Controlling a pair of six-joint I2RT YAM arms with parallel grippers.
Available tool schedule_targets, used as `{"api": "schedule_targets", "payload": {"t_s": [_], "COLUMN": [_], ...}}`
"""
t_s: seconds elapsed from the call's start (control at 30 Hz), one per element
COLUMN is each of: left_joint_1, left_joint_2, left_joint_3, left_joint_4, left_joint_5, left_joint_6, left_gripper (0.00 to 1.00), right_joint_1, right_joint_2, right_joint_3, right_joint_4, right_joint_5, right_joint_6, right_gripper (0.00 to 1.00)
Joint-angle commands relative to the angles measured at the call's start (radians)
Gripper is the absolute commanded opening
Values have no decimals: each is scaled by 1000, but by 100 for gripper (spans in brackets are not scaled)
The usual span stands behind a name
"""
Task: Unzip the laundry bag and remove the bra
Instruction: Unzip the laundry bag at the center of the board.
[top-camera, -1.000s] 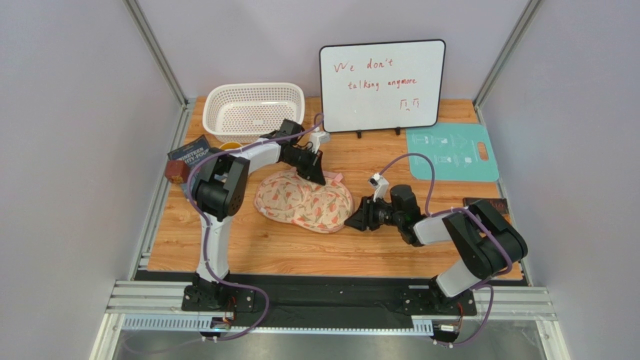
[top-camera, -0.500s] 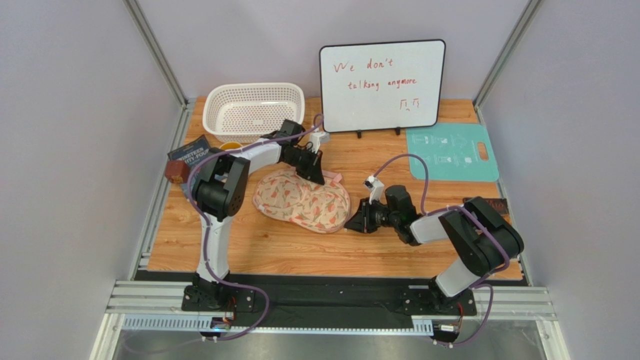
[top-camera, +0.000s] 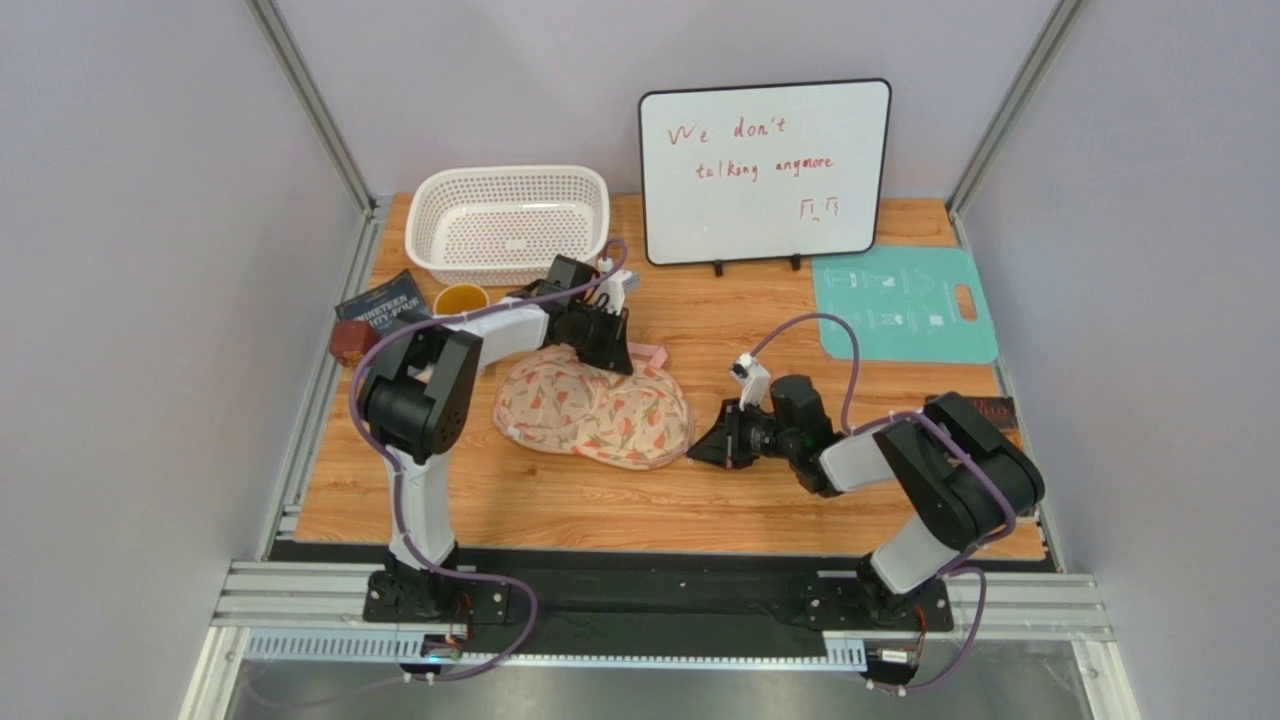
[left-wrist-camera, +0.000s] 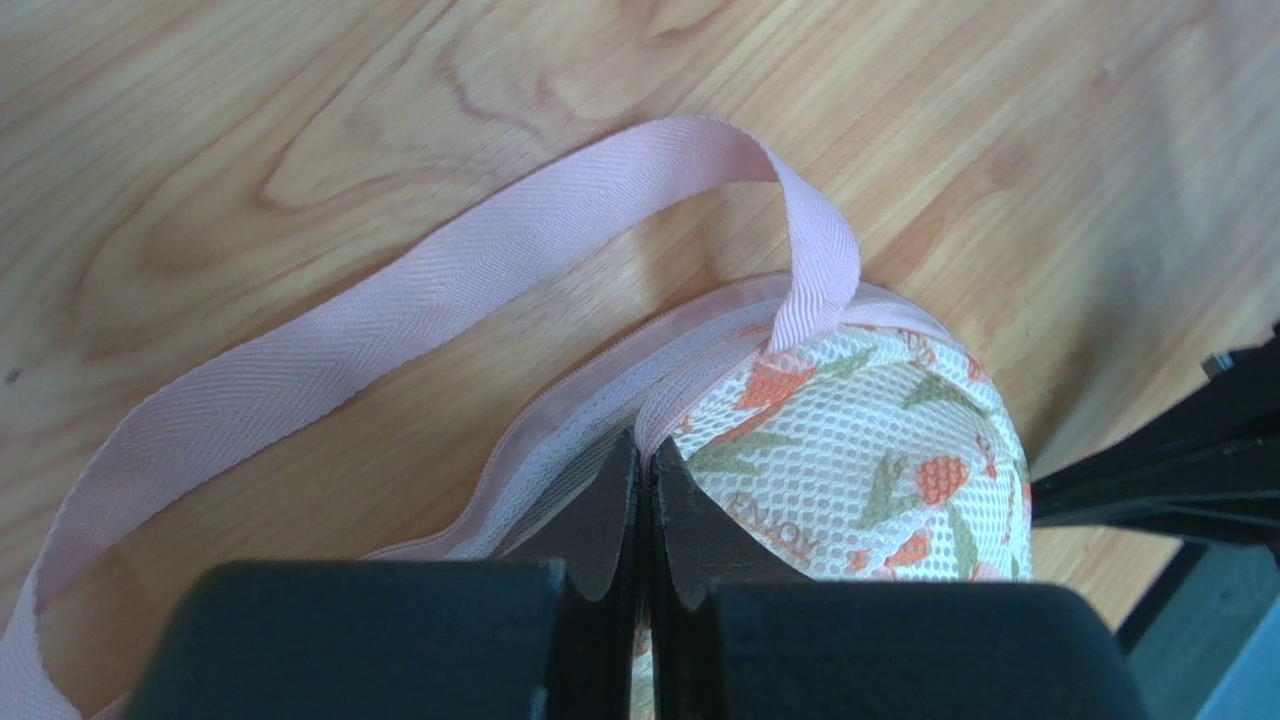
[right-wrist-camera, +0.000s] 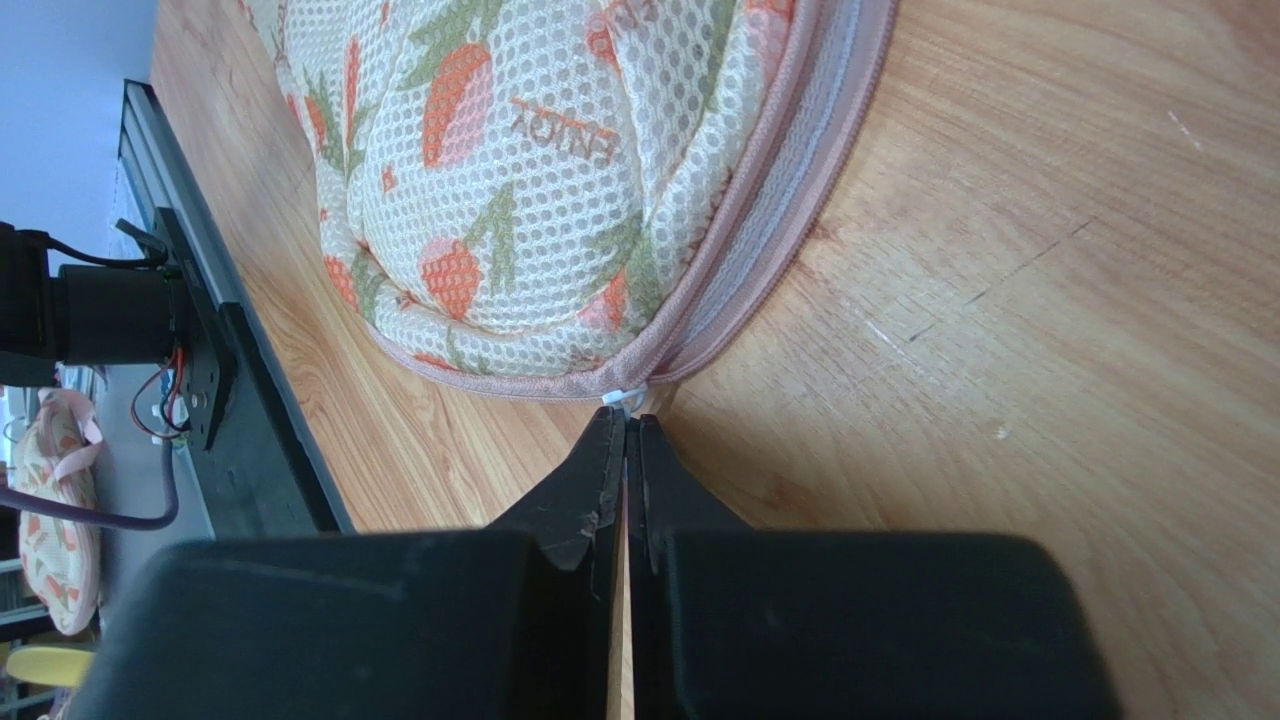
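The laundry bag (top-camera: 586, 408) lies on the wooden table (top-camera: 496, 503) between the arms: cream mesh printed with strawberries, edged with a pink zipper trim. My left gripper (top-camera: 613, 357) is shut on the bag's far rim, its tips (left-wrist-camera: 646, 446) pinching the trim beside the pink strap loop (left-wrist-camera: 451, 285). At the bag's right end my right gripper (top-camera: 697, 449) is shut, and a small white zipper pull (right-wrist-camera: 621, 398) sticks out at its tips (right-wrist-camera: 624, 423). The zipper (right-wrist-camera: 781, 210) looks open behind the pull in the right wrist view. The bra is hidden.
A white perforated basket (top-camera: 508, 221) stands at the back left, a whiteboard (top-camera: 763, 170) behind the middle, a teal board (top-camera: 905, 305) at the back right. A yellow cup (top-camera: 460, 299), a dark book (top-camera: 383, 305) and a brown cube (top-camera: 353, 342) sit by the left arm.
My right gripper has gone from open to shut at the bag's right end. The left gripper has drawn the bag's rim left, and the whole bag has slid left.
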Motion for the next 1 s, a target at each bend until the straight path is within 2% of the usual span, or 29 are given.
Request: {"api": "schedule_targets", "payload": {"t_s": [0.0, 0.2, 0.4, 0.63, 0.8, 0.9, 0.93, 0.97], "left_joint_1": [-7, -34, -54, -96, -103, -103, -103, -105], "left_joint_2": [-100, -158, -201, -238, -259, -292, -301, -309], "left_joint_3": [-64, -141, -185, -231, -233, -225, -219, -214], "left_joint_4": [86, 124, 150, 173, 189, 180, 173, 161], "left_joint_5": [-234, -452, -540, -693, -646, -566, -549, -497], "left_joint_6": [-95, -170, -222, -277, -271, -227, -218, -211], "left_gripper": [0, 0, 0, 0, 2, 34, 54, 64], "right_joint_1": [15, 50, 101, 159, 162, 157, 157, 157], "right_joint_2": [34, 52, 23, -72, -104, -89, -78, -72], "right_joint_3": [-26, -60, -49, -3, 47, 66, 69, 72], "right_joint_4": [50, 162, 141, 23, -153, -175, -175, -172], "right_joint_5": [-19, -33, 10, 110, 157, 132, 127, 125], "right_joint_6": [53, 150, 188, 214, 139, 111, 108, 105], "right_gripper": [0, 0, 0, 0, 0, 0, 0, 0]}}
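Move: The left fingers already pinch the laundry bag's open zip edge; the bag's middle lies about 5 cm left and 5 cm back from that hand, a couple of centimetres lower. From the same hand, the strap's middle is some 3 cm ahead and 3 cm left, and the mug about 7 cm ahead and 26 cm left. The right hand holds the white tag at its fingertips, about 1 cm to its left; the bag's middle is roughly 7 cm ahead and 15 cm left of that hand. Leftward along the bag's zip side, the left hand pulls the pinched edge about 4 cm, swinging some 25 degrees counter-clockwise and rolling its left side up, then spreads its fingers about halfway at the end. The right hand keeps its pinch on the tag and follows some 3 cm left, a little back, rising about 2 cm. ##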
